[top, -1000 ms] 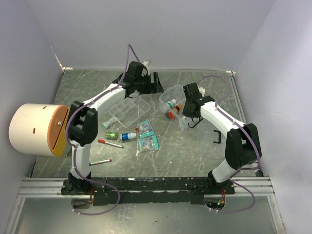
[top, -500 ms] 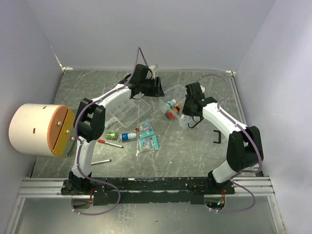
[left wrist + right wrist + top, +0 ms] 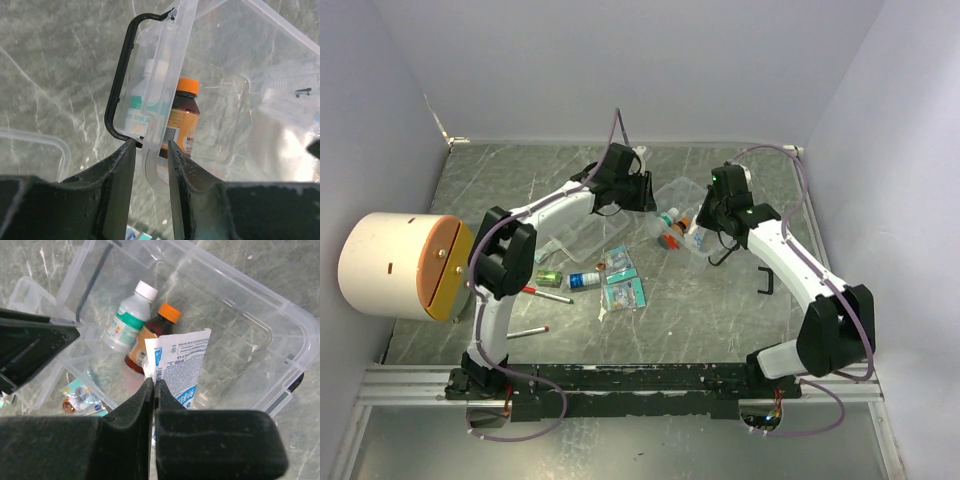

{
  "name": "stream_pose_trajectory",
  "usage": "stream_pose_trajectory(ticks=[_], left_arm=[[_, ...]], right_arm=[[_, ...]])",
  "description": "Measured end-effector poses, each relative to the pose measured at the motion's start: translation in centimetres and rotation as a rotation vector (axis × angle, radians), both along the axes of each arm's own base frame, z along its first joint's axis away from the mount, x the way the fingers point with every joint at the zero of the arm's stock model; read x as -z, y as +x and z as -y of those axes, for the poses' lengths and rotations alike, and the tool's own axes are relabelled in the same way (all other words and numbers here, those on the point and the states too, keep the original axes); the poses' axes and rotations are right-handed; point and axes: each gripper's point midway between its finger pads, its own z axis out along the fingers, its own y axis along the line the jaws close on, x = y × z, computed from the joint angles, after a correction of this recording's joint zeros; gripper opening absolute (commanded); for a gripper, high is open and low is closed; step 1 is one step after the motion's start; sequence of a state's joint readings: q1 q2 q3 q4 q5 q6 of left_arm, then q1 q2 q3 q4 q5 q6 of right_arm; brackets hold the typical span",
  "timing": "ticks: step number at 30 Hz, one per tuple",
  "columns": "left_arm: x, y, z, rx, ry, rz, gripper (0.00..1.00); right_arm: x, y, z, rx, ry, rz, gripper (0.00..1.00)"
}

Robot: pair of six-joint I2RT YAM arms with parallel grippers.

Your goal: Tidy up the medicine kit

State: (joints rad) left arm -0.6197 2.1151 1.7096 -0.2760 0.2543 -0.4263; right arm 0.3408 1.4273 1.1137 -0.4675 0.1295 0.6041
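The medicine kit (image 3: 682, 190) is an open clear box at the middle back of the table. My left gripper (image 3: 647, 196) (image 3: 151, 147) straddles the kit's clear wall (image 3: 170, 55) beside the black handle (image 3: 118, 90), jaws narrowed, thin gaps showing on both sides. Inside lie a white bottle (image 3: 141, 112) (image 3: 126, 320) and a brown bottle with an orange cap (image 3: 183, 117) (image 3: 154, 330). My right gripper (image 3: 699, 231) (image 3: 152, 385) is shut on a white packet with blue print (image 3: 182, 360), hanging over the open kit (image 3: 280, 305).
The clear divided tray (image 3: 575, 228) lies left of the kit. Teal packets (image 3: 622, 280), a small bottle (image 3: 583, 280), a green item (image 3: 548, 278) and two red-tipped pens (image 3: 546, 295) lie nearer. A big white cylinder with an orange face (image 3: 400, 265) stands far left. A black clip (image 3: 765, 282) lies right.
My left gripper has moved down at the kit's handle side and its jaws have narrowed around the wall. The right arm has shifted slightly right, still holding the packet.
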Motion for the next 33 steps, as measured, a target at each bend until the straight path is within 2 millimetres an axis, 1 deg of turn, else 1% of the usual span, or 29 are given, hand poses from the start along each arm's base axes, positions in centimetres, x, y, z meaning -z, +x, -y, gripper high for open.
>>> stream_pose_trajectory(ticks=[5,7,12,16,20,21,22,25,26,28,29,30,32,33], left_arm=[[0.0,-2.6,-0.6,-0.016,0.04,-0.036,0.42],[0.0,-4.0,-1.0,-0.027,0.05,-0.068,0.43],[-0.6,-6.7,-1.3,-0.053,0.046,-0.117,0.43],[-0.6,-8.8,-1.7,-0.085,0.051,-0.157,0.44],[-0.7,-10.5,-2.1,-0.106,0.046,-0.187,0.44],[-0.7,-10.9,-2.2,-0.109,0.044,-0.195,0.47],[-0.7,-11.3,-2.4,-0.113,0.042,-0.201,0.51],[-0.9,-11.9,-2.8,-0.123,0.041,-0.206,0.74],[-1.1,-12.0,-2.9,-0.125,0.041,-0.204,0.8],[-1.7,-11.9,-3.2,-0.135,0.041,-0.19,0.87],[-2.1,-11.9,-3.4,-0.14,0.043,-0.179,0.92],[-2.7,-11.7,-3.6,-0.149,0.042,-0.164,0.95],[-4.1,-11.5,-3.9,-0.163,0.032,-0.132,0.96],[-5.2,-11.3,-4.0,-0.169,0.017,-0.111,0.96]], right_arm=[[-1.0,-0.6,0.0,0.009,0.048,0.048,0.0],[-1.1,-0.9,0.0,0.011,0.072,0.056,0.0],[-0.8,-1.5,-0.1,0.009,0.13,0.069,0.0],[-0.5,-2.2,-0.5,-0.006,0.183,0.061,0.0],[-1.1,-2.3,-1.0,-0.027,0.235,0.075,0.0],[-1.3,-2.3,-1.1,-0.034,0.248,0.08,0.0],[-1.5,-2.3,-1.2,-0.042,0.261,0.085,0.0],[-2.0,-2.3,-1.5,-0.069,0.302,0.103,0.0],[-2.3,-2.4,-1.6,-0.081,0.322,0.109,0.0],[-2.7,-2.4,-1.6,-0.1,0.361,0.123,0.0],[-3.0,-2.4,-1.6,-0.109,0.38,0.131,0.0],[-3.2,-2.3,-1.6,-0.118,0.398,0.139,0.0],[-3.7,-2.4,-1.7,-0.139,0.432,0.154,0.0],[-4.1,-2.4,-1.8,-0.15,0.45,0.163,0.0]])
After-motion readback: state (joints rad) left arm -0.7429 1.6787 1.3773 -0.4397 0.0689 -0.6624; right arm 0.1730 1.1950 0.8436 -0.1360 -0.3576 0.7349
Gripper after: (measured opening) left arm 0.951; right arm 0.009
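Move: The left fingers already grip the clear box's rim by its left corner; the box's middle lies about 10 cm to their right, 3 cm back and 5 cm lower. From that hand the white bottle inside is some 4 cm right and 2 cm back, the brown bottle about 7 cm right and 4 cm back. The right hand holds the packet over the box, whose middle lies some 3 cm ahead, 1 cm left and 9 cm below, with the brown bottle about 4 cm left and 2 cm ahead. Keeping its grip on the box's rim by the left corner, the left hand drags that end back about 12 cm and slightly left, then opens wide, lets go and rises some 4 cm. The right hand keeps the packet pinched and lifts about 4 cm while easing back and left, rolling so its fingers swing to point more leftward. ##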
